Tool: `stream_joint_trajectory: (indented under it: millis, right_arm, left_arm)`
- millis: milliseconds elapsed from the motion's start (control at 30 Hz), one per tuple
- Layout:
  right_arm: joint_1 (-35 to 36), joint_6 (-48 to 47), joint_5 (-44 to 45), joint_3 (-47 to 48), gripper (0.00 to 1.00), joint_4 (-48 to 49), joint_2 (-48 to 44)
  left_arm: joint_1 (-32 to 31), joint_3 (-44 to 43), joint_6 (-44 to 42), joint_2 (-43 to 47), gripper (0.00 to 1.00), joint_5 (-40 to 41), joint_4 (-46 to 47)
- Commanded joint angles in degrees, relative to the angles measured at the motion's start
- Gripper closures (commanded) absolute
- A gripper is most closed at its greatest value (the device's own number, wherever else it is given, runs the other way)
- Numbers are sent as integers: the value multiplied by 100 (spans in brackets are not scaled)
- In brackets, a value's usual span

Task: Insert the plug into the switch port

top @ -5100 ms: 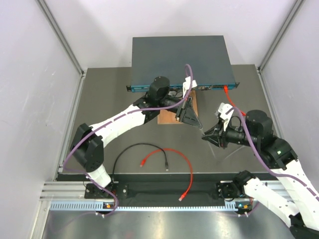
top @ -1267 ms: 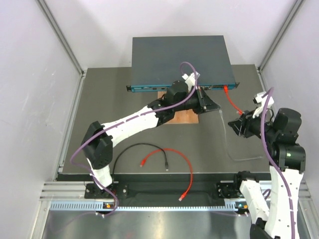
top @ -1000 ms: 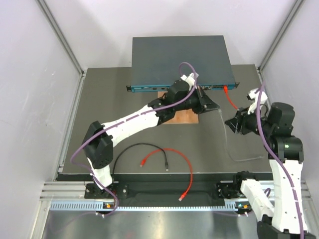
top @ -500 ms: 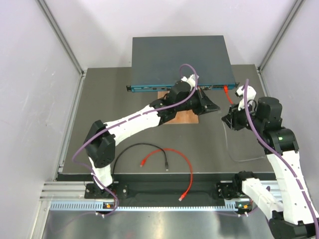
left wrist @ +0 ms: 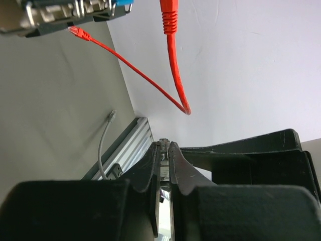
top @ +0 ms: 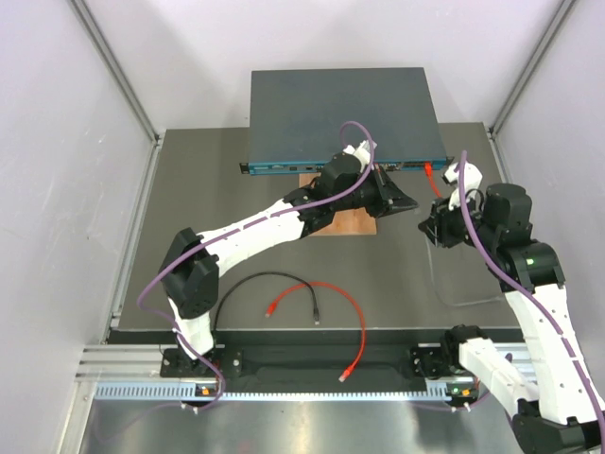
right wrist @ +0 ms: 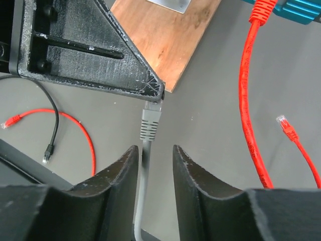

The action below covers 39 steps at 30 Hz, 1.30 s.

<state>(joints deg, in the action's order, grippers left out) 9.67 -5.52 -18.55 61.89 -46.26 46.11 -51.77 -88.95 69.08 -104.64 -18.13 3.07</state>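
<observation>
The switch [top: 340, 109] is a wide dark blue-grey box at the back; its teal front face [top: 284, 167] also shows in the right wrist view [right wrist: 296, 10]. My left gripper [top: 412, 205] is shut on the clear tip of the grey cable's plug [right wrist: 150, 123], held in front of the switch's right end. In the left wrist view the fingertips [left wrist: 173, 150] pinch the plug [left wrist: 164, 145]. My right gripper [right wrist: 155, 150] is open, its fingers either side of the grey cable [right wrist: 143, 191] just behind the plug's boot. In the top view it [top: 435, 225] sits right of the left gripper.
A red cable [right wrist: 248, 100] is plugged into the switch near its right end, with a loose red plug [right wrist: 286, 125] on the mat. A brown wooden board [right wrist: 165, 35] lies under the left arm. Black [top: 255, 284] and red [top: 350, 312] cables lie at the front.
My right gripper has moved left and forward to the left gripper's tip and now straddles the grey cable. The left arm, which earlier swung right, has held still over the last second.
</observation>
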Motion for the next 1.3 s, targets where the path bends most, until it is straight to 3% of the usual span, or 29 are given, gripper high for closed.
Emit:
stream_joint_trajectory:
  millis: [0,267,367,400,433,533,567,600,667,700,800,933,1100,1267]
  right_arm:
    - [105,-72,-88,-27,67,170,-111]
    - [105,-90,-35,-168,76,205,-146]
    - [96,-46,-26,-160,90,249,-155]
    - [96,-28,-18,-133,100,258,-155]
    - [96,-11,-9,-124,100,267,-172]
    - [96,138,61,16,100,276,-155]
    - [96,191,131,68,100,258,-102]
    - [105,296,315,182,100,240,-67]
    - [105,384,518,323,100,188,47]
    - [105,394,710,507,100,74,117]
    - [96,464,974,806,100,-67,390]
    - [96,691,1150,1061,100,-85,662]
    - [105,701,1178,1246,100,-94,1031]
    - [219,728,1222,1563,100,-164,1409]
  left_arm:
    - [27,-88,176,-39,100,-6,334]
    - [35,-61,290,-48,100,-103,571]
    - [35,-26,334,-48,100,-129,624]
    - [35,0,343,-48,100,-138,651]
    - [35,9,334,-48,100,-147,721]
    - [44,9,238,-4,81,-129,800]
    - [70,-17,168,14,58,-129,800]
    - [96,-87,-15,31,48,-138,800]
    - [254,-210,-245,154,38,-95,591]
    - [307,-324,-524,207,27,-7,468]
    - [501,-325,-1043,523,13,116,142]
    - [606,-62,-1649,989,2,213,-130]
    - [738,316,-2406,1542,1,398,-281]
    - [949,527,-2592,1903,1,547,-456]
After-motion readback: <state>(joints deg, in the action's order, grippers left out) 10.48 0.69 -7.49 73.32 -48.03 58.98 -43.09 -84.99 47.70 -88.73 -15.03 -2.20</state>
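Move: Just ahead of the right hand's part-open fingers is the grey plug, about 4 cm forward and 1 cm to its left, roughly level, with its cable already running between them. From the same hand the plugged-in red plug is some 12 cm ahead, 1 cm right and slightly lower; the switch's right front corner is about 4 cm right of the red plug. For the left hand, the grey plug is at its closed fingertips, about 1 cm back, right and down, and the red plug 7 cm ahead, 3 cm right. Closing on the grey cable just behind its boot, the right fingers take the plug over while the left still pinches its clear tip. The left then opens wide, lets go and backs off about 10 cm left and 7 cm up, somewhat forward, fingers tipping upward. The right carries the plug some 5 cm forward towards the switch front, drifting right and up and turning roughly 10 degrees clockwise. ##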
